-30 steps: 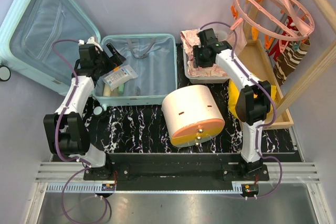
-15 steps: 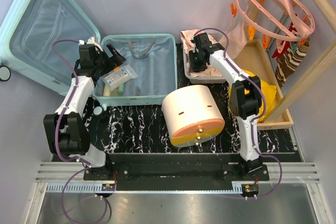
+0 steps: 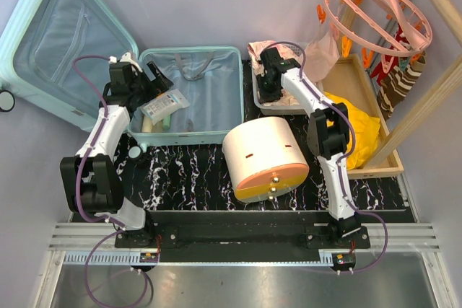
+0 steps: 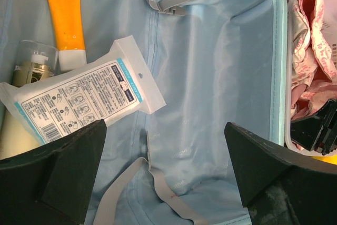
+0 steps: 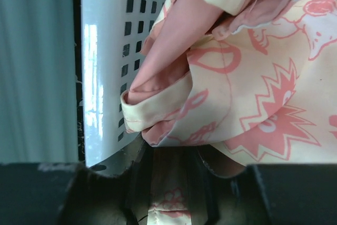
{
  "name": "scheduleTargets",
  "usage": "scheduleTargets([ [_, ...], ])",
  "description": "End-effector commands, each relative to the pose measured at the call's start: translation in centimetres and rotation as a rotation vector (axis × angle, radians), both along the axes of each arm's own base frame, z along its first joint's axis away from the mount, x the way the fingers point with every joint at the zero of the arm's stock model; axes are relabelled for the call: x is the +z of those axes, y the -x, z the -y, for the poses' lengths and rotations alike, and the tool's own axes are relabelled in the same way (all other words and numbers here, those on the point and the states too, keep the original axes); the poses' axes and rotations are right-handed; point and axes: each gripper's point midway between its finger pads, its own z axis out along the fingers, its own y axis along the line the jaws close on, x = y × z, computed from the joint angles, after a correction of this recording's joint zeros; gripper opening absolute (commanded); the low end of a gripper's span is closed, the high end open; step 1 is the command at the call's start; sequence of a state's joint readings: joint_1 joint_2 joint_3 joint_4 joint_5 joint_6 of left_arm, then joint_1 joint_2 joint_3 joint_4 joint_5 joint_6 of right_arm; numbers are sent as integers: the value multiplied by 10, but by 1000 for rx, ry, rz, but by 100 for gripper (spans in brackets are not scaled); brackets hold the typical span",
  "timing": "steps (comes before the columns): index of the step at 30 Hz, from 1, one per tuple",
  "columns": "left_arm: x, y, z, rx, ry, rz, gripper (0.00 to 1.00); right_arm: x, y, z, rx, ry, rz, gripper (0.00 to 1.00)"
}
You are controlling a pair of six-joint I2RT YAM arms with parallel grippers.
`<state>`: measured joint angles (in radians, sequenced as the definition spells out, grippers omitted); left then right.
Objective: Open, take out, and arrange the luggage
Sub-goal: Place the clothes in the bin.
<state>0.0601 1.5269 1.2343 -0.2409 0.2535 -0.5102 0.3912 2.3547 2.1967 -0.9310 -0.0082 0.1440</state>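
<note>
The luggage (image 3: 209,84) lies open, a pale mint suitcase whose lid (image 3: 58,41) leans back at the left. My left gripper (image 3: 157,77) hangs open over its grey-blue lining (image 4: 210,77), holding nothing (image 4: 164,130). Beside it lie a white wipes packet (image 4: 84,98), an orange tube (image 4: 67,22) and a clear-capped bottle (image 4: 29,61). My right gripper (image 3: 268,90) is down in the white mesh basket (image 3: 285,110), its jaws (image 5: 171,183) partly open at a fold of pink patterned cloth (image 5: 247,93).
A cream cylinder with an orange end (image 3: 265,158) lies on the marble mat in front of the suitcase. A pink round hanger rack (image 3: 375,12) hangs at the back right over a wooden tray holding yellow fabric (image 3: 357,131). Grey straps (image 4: 158,183) lie loose in the suitcase.
My right gripper has moved down into the basket and its jaws have narrowed at the pink cloth. The left arm has not moved.
</note>
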Motion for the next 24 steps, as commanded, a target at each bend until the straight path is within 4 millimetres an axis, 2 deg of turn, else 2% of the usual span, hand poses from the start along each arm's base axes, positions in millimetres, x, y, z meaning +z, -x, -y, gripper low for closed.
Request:
scheduleTargets([
  [1, 24, -3, -11, 21, -63, 81, 99, -15, 14, 4, 30, 57, -66, 36],
  [2, 20, -2, -13, 26, -80, 68, 99, -12, 11, 3, 32, 48, -55, 38],
  [7, 10, 6, -24, 40, -149, 21, 99, 31, -7, -14, 51, -35, 42, 44],
  [8, 5, 9, -27, 41, -168, -4, 99, 49, -11, -19, 58, -62, 81, 48],
  [10, 3, 11, -26, 31, -193, -15, 99, 68, -15, -22, 58, -90, 119, 57],
  [12, 5, 11, -28, 20, -258, -13, 99, 95, -17, -28, 73, -129, 179, 63],
  [17, -4, 12, -16, -43, -312, -38, 99, 152, -27, -27, 72, -164, 348, 65],
  [22, -10, 14, -12, -41, -283, -57, 99, 184, -38, -27, 61, -190, 460, 62],
  [24, -6, 14, -3, -68, -292, -41, 99, 196, -38, -31, 72, -217, 484, 62],
])
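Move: The right hand's fingers are down in the near-left corner of the bin, among the printed clothes, whose middle lies about 5 cm ahead, 4 cm to the right and roughly level. The open suitcase's middle is some 24 cm to the left and level fore and aft, about 3 cm lower; the cream drum stands about 18 cm back, straight behind and 1 cm lower. From the left hand, the clothes lie some 37 cm right, 8 cm ahead and 14 cm below. Coming free of the clothes in the bin's near-left corner, the right fingers open about halfway further as the hand lifts some 12 cm, drifting slightly forward over the bin and swinging the fingertips outward about 15 degrees. Meanwhile the empty, wide-open left hand eases down and back about 4 cm above the suitcase, rolling its left side up. ##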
